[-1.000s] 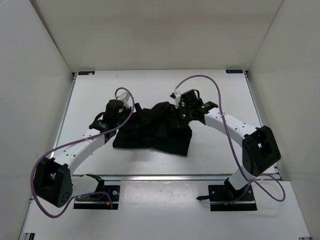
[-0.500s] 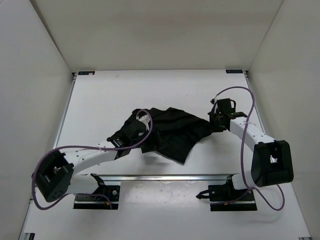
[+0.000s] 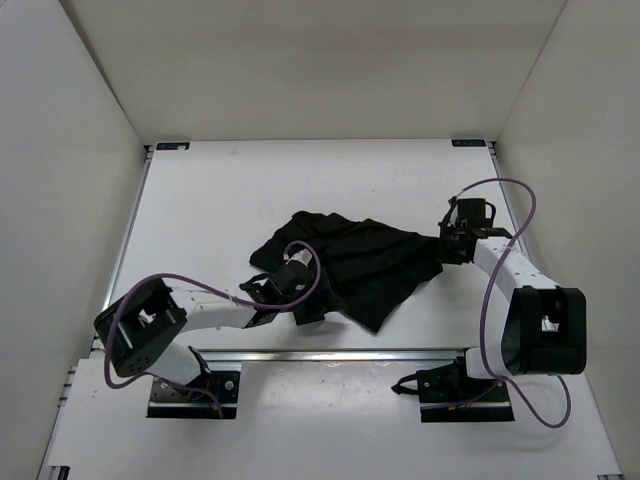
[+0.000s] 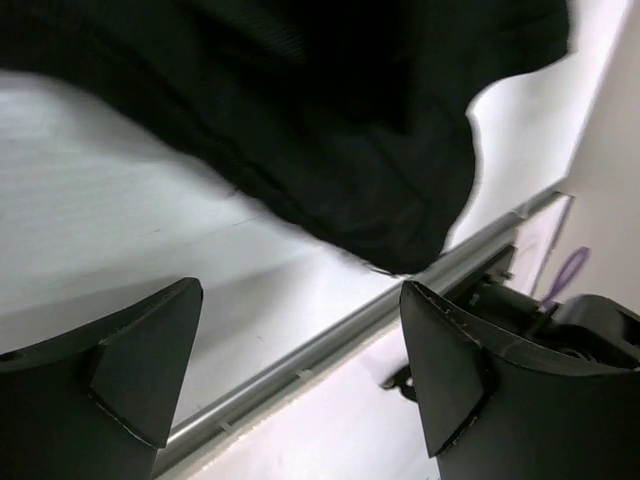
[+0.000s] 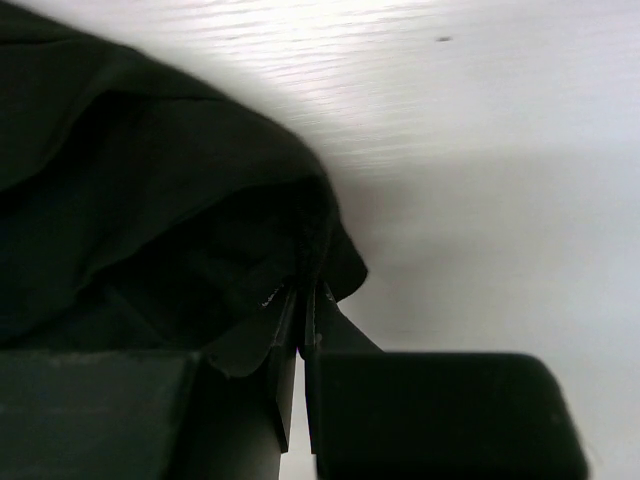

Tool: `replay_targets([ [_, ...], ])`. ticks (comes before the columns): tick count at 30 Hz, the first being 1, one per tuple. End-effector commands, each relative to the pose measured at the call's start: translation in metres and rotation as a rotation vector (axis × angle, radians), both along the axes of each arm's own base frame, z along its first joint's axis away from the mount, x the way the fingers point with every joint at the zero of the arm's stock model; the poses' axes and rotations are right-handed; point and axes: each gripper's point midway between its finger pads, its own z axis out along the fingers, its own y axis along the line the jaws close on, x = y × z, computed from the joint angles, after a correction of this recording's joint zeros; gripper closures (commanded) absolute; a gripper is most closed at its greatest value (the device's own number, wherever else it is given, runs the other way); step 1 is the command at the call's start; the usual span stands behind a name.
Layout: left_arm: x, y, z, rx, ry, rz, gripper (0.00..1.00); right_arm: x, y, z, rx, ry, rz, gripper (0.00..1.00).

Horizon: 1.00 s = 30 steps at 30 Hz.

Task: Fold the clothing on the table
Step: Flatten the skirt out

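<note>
The clothing (image 3: 355,260), a black soft garment, lies crumpled and stretched toward the right on the white table (image 3: 220,195). My right gripper (image 3: 443,246) is shut on the clothing's right edge; in the right wrist view the fingertips (image 5: 305,292) pinch a fold of the black fabric (image 5: 150,200) just above the table (image 5: 480,150). My left gripper (image 3: 305,308) hovers at the clothing's near-left edge, open and holding nothing. The left wrist view shows its wide-apart fingers (image 4: 298,290) over bare table (image 4: 100,230), with the clothing's hem (image 4: 330,120) beyond them.
A silver rail (image 3: 330,352) runs along the table's near edge and also shows between the left fingers (image 4: 330,345). Purple cables (image 3: 300,250) loop over both arms. White enclosure walls (image 3: 70,150) stand on three sides. The arm mounts (image 3: 455,390) sit below the rail.
My right gripper has pulled the clothing's edge out to the right, stretching the fabric. My left arm has swung toward the near edge and right, its gripper open throughout.
</note>
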Motion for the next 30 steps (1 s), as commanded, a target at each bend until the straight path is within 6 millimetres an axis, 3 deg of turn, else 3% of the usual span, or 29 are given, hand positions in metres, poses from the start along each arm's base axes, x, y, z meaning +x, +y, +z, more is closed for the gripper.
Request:
replay_targets([
  [1,0.003,-0.011,-0.002,-0.040,-0.003,0.058,0.10,-0.003,0.015,0.001,0.066,-0.012,0.011,1.00],
  [5,0.001,-0.030,-0.018,-0.037,0.031,0.046,0.11,-0.007,0.023,-0.001,0.103,-0.004,0.021,1.00],
  [8,0.007,-0.053,-0.013,-0.064,0.013,0.044,0.11,-0.008,0.026,0.000,0.084,-0.002,0.048,1.00],
  [11,0.002,-0.063,-0.021,-0.042,0.043,0.046,0.11,-0.005,0.025,0.002,0.096,-0.011,0.033,1.00],
  [13,-0.003,-0.061,-0.028,-0.010,0.065,0.053,0.17,-0.005,0.023,0.005,0.096,-0.021,0.031,1.00],
  [16,0.007,-0.047,-0.037,0.055,0.049,0.119,0.28,-0.004,0.024,0.006,0.101,-0.027,0.031,1.00],
  [18,0.010,-0.040,-0.041,0.086,0.048,0.147,0.45,-0.005,0.025,0.004,0.104,-0.024,0.035,1.00],
  [20,0.014,-0.037,-0.039,0.098,0.051,0.163,0.72,-0.002,0.026,0.007,0.107,-0.032,0.039,1.00],
  [23,0.018,-0.022,-0.047,0.144,0.063,0.190,0.94,-0.001,0.025,0.010,0.105,-0.035,0.038,1.00],
  [26,0.022,-0.007,-0.039,0.140,0.060,0.210,1.00,0.001,0.026,0.015,0.111,-0.041,0.046,0.99],
  [28,0.019,0.019,-0.040,0.192,0.075,0.230,1.00,0.002,0.022,0.017,0.125,-0.042,0.032,1.00],
  [30,0.035,0.050,-0.023,0.195,0.048,0.303,1.00,0.002,0.031,0.021,0.171,-0.051,0.055,1.00],
])
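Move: The skirt's near-left edge lies about 5 cm to the left gripper's right, 1 cm ahead and 4 cm below. The skirt's near corner is some 12 cm right and 7 cm back of this gripper, and its left corner about 18 cm left and 11 cm ahead. From the right gripper, already pinching the skirt's right end, that near-left edge lies about 25 cm left, 13 cm back and 5 cm below. Slide the open left gripper right, low over the table, by about 7 cm to the skirt's near-left edge. Then close the fingers on the fabric while sinking a little more and drawing back left about 5 cm, the wrist turning slightly counter-clockwise. Keep the right gripper shut on its end, easing about 2 cm left. ##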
